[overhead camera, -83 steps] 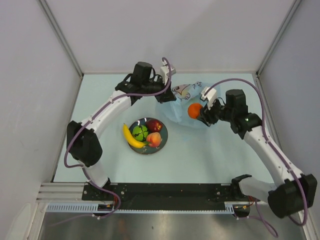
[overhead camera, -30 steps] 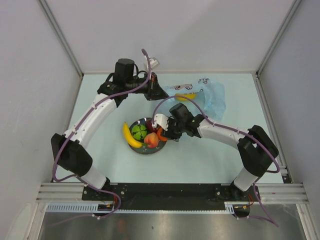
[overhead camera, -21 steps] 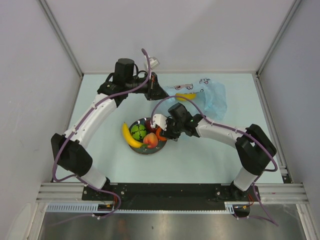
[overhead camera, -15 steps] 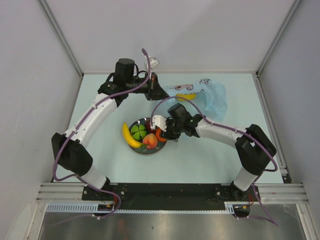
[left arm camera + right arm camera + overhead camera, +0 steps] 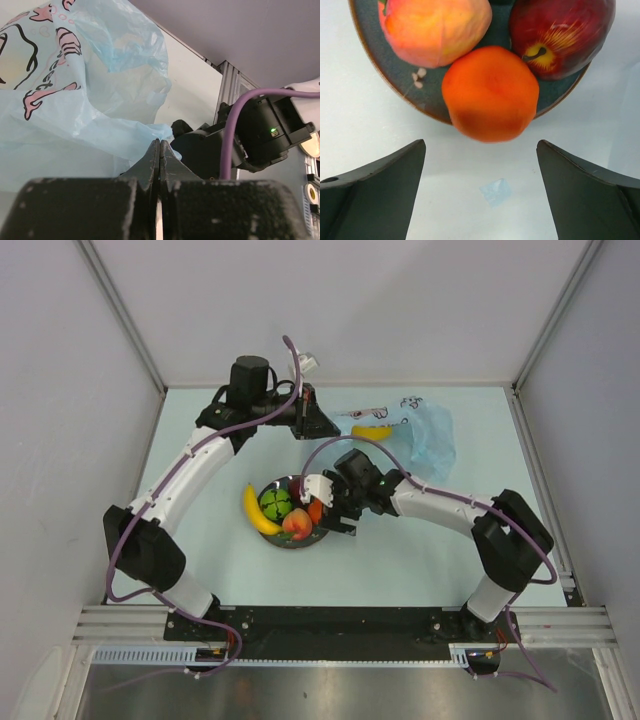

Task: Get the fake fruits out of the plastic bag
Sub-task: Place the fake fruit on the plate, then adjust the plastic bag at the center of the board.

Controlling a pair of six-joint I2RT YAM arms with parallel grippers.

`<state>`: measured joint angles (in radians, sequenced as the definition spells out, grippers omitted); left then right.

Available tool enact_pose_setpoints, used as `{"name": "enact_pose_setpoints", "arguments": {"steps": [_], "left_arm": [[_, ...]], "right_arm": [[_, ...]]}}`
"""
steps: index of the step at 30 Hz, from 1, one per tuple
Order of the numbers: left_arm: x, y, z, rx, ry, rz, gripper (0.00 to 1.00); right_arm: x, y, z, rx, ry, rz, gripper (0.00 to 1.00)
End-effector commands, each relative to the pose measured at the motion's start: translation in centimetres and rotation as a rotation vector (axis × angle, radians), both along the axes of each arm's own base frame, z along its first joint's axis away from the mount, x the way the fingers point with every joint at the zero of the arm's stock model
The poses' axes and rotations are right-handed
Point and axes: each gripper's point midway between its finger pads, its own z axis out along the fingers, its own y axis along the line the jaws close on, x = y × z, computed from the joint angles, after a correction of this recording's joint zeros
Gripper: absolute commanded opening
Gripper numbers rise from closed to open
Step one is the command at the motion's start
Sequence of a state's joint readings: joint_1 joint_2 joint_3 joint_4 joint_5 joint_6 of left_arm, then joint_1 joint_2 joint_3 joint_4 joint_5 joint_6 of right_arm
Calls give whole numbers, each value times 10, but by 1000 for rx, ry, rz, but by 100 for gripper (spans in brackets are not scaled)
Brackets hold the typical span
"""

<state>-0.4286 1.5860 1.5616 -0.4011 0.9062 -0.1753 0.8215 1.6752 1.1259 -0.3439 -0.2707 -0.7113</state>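
Note:
A dark plate carries the fake fruits: banana, green round one, peach and orange. In the right wrist view the orange rests on the plate's rim beside the peach and the dark red apple. My right gripper stands open just short of the orange, touching nothing. The light blue plastic bag lies at the back with a yellow-orange fruit showing at its mouth. My left gripper is shut on the bag's edge.
A small scrap of blue film lies on the pale table between my right fingers. The right arm's black wrist is close behind the bag's held edge. White walls enclose the table on three sides.
The right arm carried the orange from the bag to the plate, then its jaws opened and the orange now lies free on the plate. The left gripper has kept its hold.

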Motion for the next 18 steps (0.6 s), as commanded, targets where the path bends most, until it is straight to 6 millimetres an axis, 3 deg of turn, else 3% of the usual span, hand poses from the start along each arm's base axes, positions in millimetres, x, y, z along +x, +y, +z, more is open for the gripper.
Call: {"name": "enact_pose_setpoints", "arguments": {"steps": [1, 3, 5, 8, 9, 12, 13, 14, 16, 18], "left_arm": [[-2, -4, 9, -35, -16, -34, 0], [0, -5, 3, -25, -7, -33, 0], [1, -5, 0, -20, -4, -31, 0], [3, -7, -3, -17, 6, -30, 0], [3, -7, -2, -19, 7, -32, 0], [3, -9, -2, -18, 8, -34, 0], [4, -9, -4, -18, 11, -34, 0], [4, -9, -3, -18, 14, -33, 0], [5, -11, -2, -25, 24, -33, 0], [3, -12, 0, -31, 25, -42, 0]], "right_arm": [[-11, 0, 54, 74, -20, 12, 98], [-18, -4, 76, 104, -27, 18, 99], [-26, -18, 84, 90, -10, 2, 99], [-28, -37, 120, 144, -22, -88, 98], [-27, -43, 151, 214, -54, -129, 98], [2, -68, 203, 382, -85, -374, 91], [15, -77, 232, 463, -154, -440, 88], [33, -98, 244, 505, -181, -539, 81], [55, -115, 264, 593, -213, -644, 70], [76, -132, 256, 570, -230, -706, 55]]}}
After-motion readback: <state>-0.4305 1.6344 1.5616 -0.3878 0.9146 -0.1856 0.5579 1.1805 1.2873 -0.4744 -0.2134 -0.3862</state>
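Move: The yellow fruit, next to be fetched, lies in the bag about 20 cm ahead of the right hand, 9 cm to its right and 5 cm lower. The freed orange sits on the plate 4 cm left and 4 cm below, with the apple 9 cm left and 6 cm ahead, the peach 10 cm left and 2 cm back. From the left hand the yellow fruit is 15 cm ahead, 8 cm right, 28 cm down. Rising about 23 cm from the plate, the right hand swings 10 cm right, fingers narrowing; left keeps the bag. ##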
